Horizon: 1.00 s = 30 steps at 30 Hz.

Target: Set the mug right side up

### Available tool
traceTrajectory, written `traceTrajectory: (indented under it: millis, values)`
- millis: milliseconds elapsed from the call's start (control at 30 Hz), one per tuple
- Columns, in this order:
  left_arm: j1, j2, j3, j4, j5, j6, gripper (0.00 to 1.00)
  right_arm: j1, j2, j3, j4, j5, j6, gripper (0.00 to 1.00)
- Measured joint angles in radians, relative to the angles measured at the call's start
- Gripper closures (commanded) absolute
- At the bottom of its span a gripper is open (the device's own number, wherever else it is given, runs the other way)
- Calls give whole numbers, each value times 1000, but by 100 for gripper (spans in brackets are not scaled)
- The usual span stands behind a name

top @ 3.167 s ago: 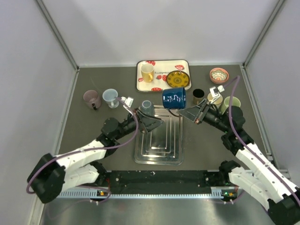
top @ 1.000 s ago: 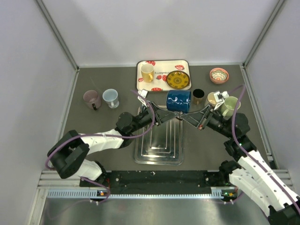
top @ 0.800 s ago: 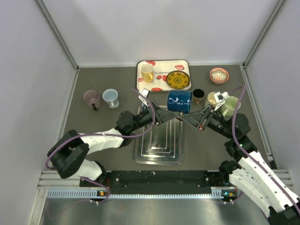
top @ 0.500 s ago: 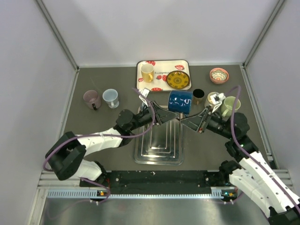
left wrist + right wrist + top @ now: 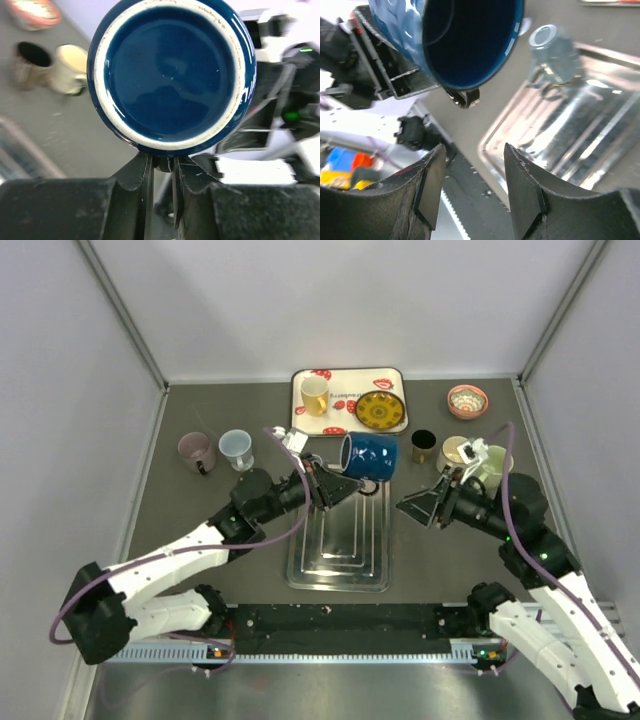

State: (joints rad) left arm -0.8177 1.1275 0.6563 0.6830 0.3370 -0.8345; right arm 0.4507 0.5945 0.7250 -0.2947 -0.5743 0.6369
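Observation:
The dark blue mug (image 5: 368,455) hangs in the air on its side over the far end of the metal tray (image 5: 340,560). Its mouth faces right. My left gripper (image 5: 338,487) is shut on the mug's handle. In the left wrist view the jaws (image 5: 162,161) pinch the handle just under the mug's white-ringed base (image 5: 171,75). My right gripper (image 5: 420,505) is open and empty, a short way right of the mug. The right wrist view looks into the mug's mouth (image 5: 470,40), with the open gripper (image 5: 470,187) well below it.
A white tray (image 5: 345,425) at the back holds a yellow cup (image 5: 314,395) and a yellow plate (image 5: 379,412). A black cup (image 5: 423,445), tan cup (image 5: 457,450), green mug (image 5: 493,462) and pink bowl (image 5: 467,400) stand right. A purple mug (image 5: 197,451) and pale blue cup (image 5: 236,448) stand left. A small bluish cup (image 5: 552,47) sits on the metal tray.
The left gripper has taken the mug by its handle. The right gripper has let go and drawn back to the right. The mug has shifted slightly left and tilted.

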Motion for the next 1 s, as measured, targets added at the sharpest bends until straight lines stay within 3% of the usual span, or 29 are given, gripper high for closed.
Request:
traceTrajectory:
  millis: [133,300,433,633,1000]
  values:
    - [-48,-55,126,-422,-208,232,100,0,-79,68,-208,211,-106,50]
    - [-117,-16,221,-752,-468,395,100,0,-142,83,-369,414,-166,50]
    - [-151,120,287,-941,-620,431,100,0,-148,82,-433,499,-175,50]
    - [-177,291,365,-1055,-716,433,100,0,-156,80,-458,542,-177,50]
    - [-180,552,541,-1096,-804,410,100,0,-163,54,-466,551,-176,50]
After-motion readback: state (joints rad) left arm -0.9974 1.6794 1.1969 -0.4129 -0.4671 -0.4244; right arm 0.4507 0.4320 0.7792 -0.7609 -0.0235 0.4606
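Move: The blue mug is already held by its handle in the left hand, on its side with its mouth to the right. It is bound for the free far part of the metal tray, about 13 cm ahead of that hand and some 27 cm below. The grey-blue mug already there stands about 17 cm ahead and 9 cm left, and the brown cup 23 cm ahead and 19 cm right. From the right hand, that free part is about 17 cm ahead, 12 cm left. The blue mug, handle still pinched in the left fingers, is swung mouth-down as the wrist rolls some 75 degrees from pointing right to pointing down. Meanwhile it is lowered about 20 cm and carried 8 cm forward, drifting slightly left, to beside the grey-blue mug over the tray. The right hand, already free and open, backs off about 10 cm to the right and sinks some 5 cm, turning clockwise. ##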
